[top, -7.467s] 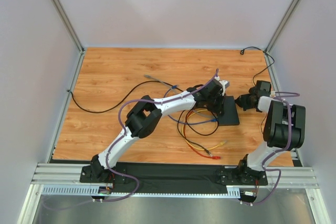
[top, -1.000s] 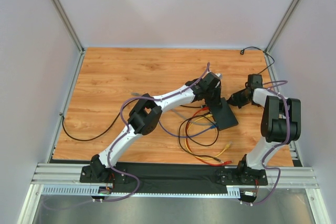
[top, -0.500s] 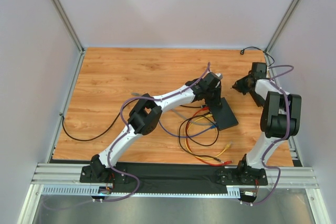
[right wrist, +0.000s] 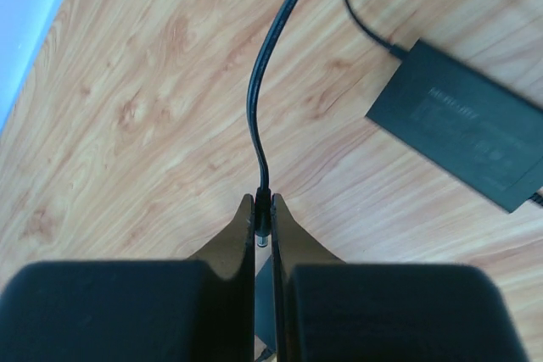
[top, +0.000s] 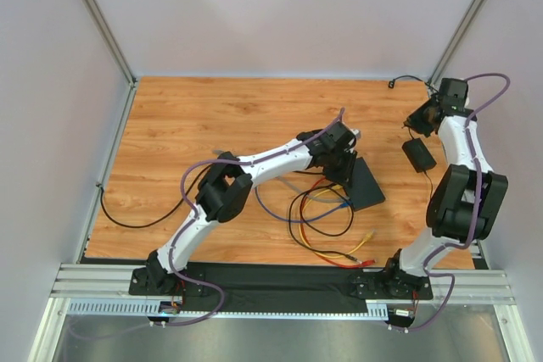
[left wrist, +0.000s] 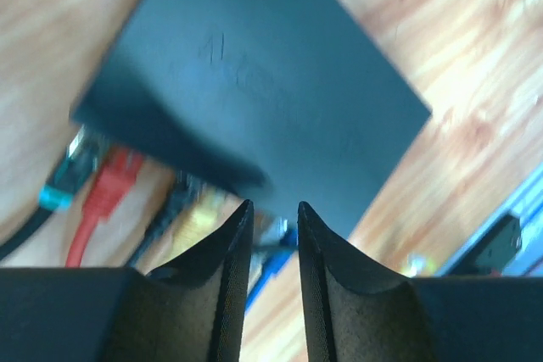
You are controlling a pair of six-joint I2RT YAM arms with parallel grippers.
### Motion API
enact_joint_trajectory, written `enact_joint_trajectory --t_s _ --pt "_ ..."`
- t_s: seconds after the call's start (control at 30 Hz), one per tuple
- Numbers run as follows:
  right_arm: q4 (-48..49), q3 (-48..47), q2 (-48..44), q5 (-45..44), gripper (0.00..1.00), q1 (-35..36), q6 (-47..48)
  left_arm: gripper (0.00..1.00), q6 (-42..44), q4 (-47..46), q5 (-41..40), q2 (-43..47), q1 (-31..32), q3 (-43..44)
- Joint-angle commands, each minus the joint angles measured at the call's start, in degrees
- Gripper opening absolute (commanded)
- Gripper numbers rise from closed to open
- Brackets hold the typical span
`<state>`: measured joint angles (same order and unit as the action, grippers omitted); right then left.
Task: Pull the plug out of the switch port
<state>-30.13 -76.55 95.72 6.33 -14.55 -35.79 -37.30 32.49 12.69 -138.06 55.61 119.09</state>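
The flat black switch box [top: 366,186] lies right of the table's centre and fills the left wrist view [left wrist: 271,82]. Red [left wrist: 106,192], teal, yellow [left wrist: 199,214] and blue network plugs sit in its near edge. My left gripper [top: 346,169] hovers over that edge [left wrist: 273,205], jaws a little apart and empty. My right gripper [top: 422,116] is at the back right, away from the box. It is shut [right wrist: 264,199] on a small black barrel plug [right wrist: 264,219]. The plug's thin cord [right wrist: 254,108] runs to the power brick [right wrist: 462,137], which lies on the table [top: 418,155].
Red, yellow and blue network cables [top: 327,243] loop on the table in front of the switch box. A long black cable [top: 144,218] trails to the left edge. A small black connector [top: 392,83] lies at the back right corner. Grey walls enclose the table.
My right gripper has moved from beside the switch box to the back right with the barrel plug in it. The power brick now lies bare on the table. The left gripper stayed at the box.
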Motion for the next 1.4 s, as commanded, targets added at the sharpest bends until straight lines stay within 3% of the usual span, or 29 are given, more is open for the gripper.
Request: enact_joint_trajectory --t_s 0.0,0.43,0.73,0.8,0.87,0.93,1.07,1.2,1.37 --pt "-7.66 -6.67 2.71 -1.58 0.02 -2.24 5.55 0.36 4.51 4.77 3.13 9.29 0.02 -2.1" --pt "-7.31 -31.43 23.53 3.51 0.04 -3.47 3.37 0.36 8.12 -5.67 10.95 41.97 0.11 -35.47" --pt "-7.05 -47.71 38.82 5.72 0.06 0.22 -0.77 0.36 9.88 -7.71 13.68 49.64 0.2 -44.03" --pt "-6.61 -49.21 40.41 5.63 0.1 0.48 -1.12 0.36 10.84 -6.92 14.55 49.47 0.2 -43.94" --pt "-7.92 -51.22 42.17 4.58 0.24 0.57 -0.77 0.37 12.33 -4.82 16.49 48.85 0.2 -42.8" --pt "-10.28 -52.9 43.14 3.96 0.32 0.66 0.54 0.37 13.92 -2.0 15.36 49.9 0.2 -42.97" --pt "-13.72 -53.0 40.69 2.9 0.42 0.83 3.43 0.39 14.36 -1.38 12.98 53.06 0.2 -44.2" --pt "-17.06 -46.51 32.18 -0.87 0.44 1.01 5.64 0.39 11.73 -5.05 12.01 54.56 0.2 -46.04" --pt "-16.63 -26.14 11.89 -8.24 0.43 3.55 8.01 0.41 6.11 -12.43 11.22 54.3 0.11 -50.27"
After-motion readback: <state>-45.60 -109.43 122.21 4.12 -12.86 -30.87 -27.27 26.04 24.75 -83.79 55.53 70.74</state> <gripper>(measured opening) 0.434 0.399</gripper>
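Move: The spot of bare table for the plug, already in my right fingers, lies about 15 cm ahead of my right hand, roughly level sideways and 14 cm lower. The power adapter sits level ahead-wise, 4 cm to that hand's right; the switch is 10 cm back, 15 cm left. From my left hand the spot is some 29 cm ahead and 23 cm right, the switch 5 cm ahead and 10 cm right. With the pulled plug still pinched, I swing my right hand some 5 cm right, carry it about 16 cm forward over bare table past the adapter, curving back left, lower and open my fingers to let go, then draw back and up. Meanwhile my left hand leaves the switch, going up, left and back about 15 cm each way, turning slightly clockwise. ##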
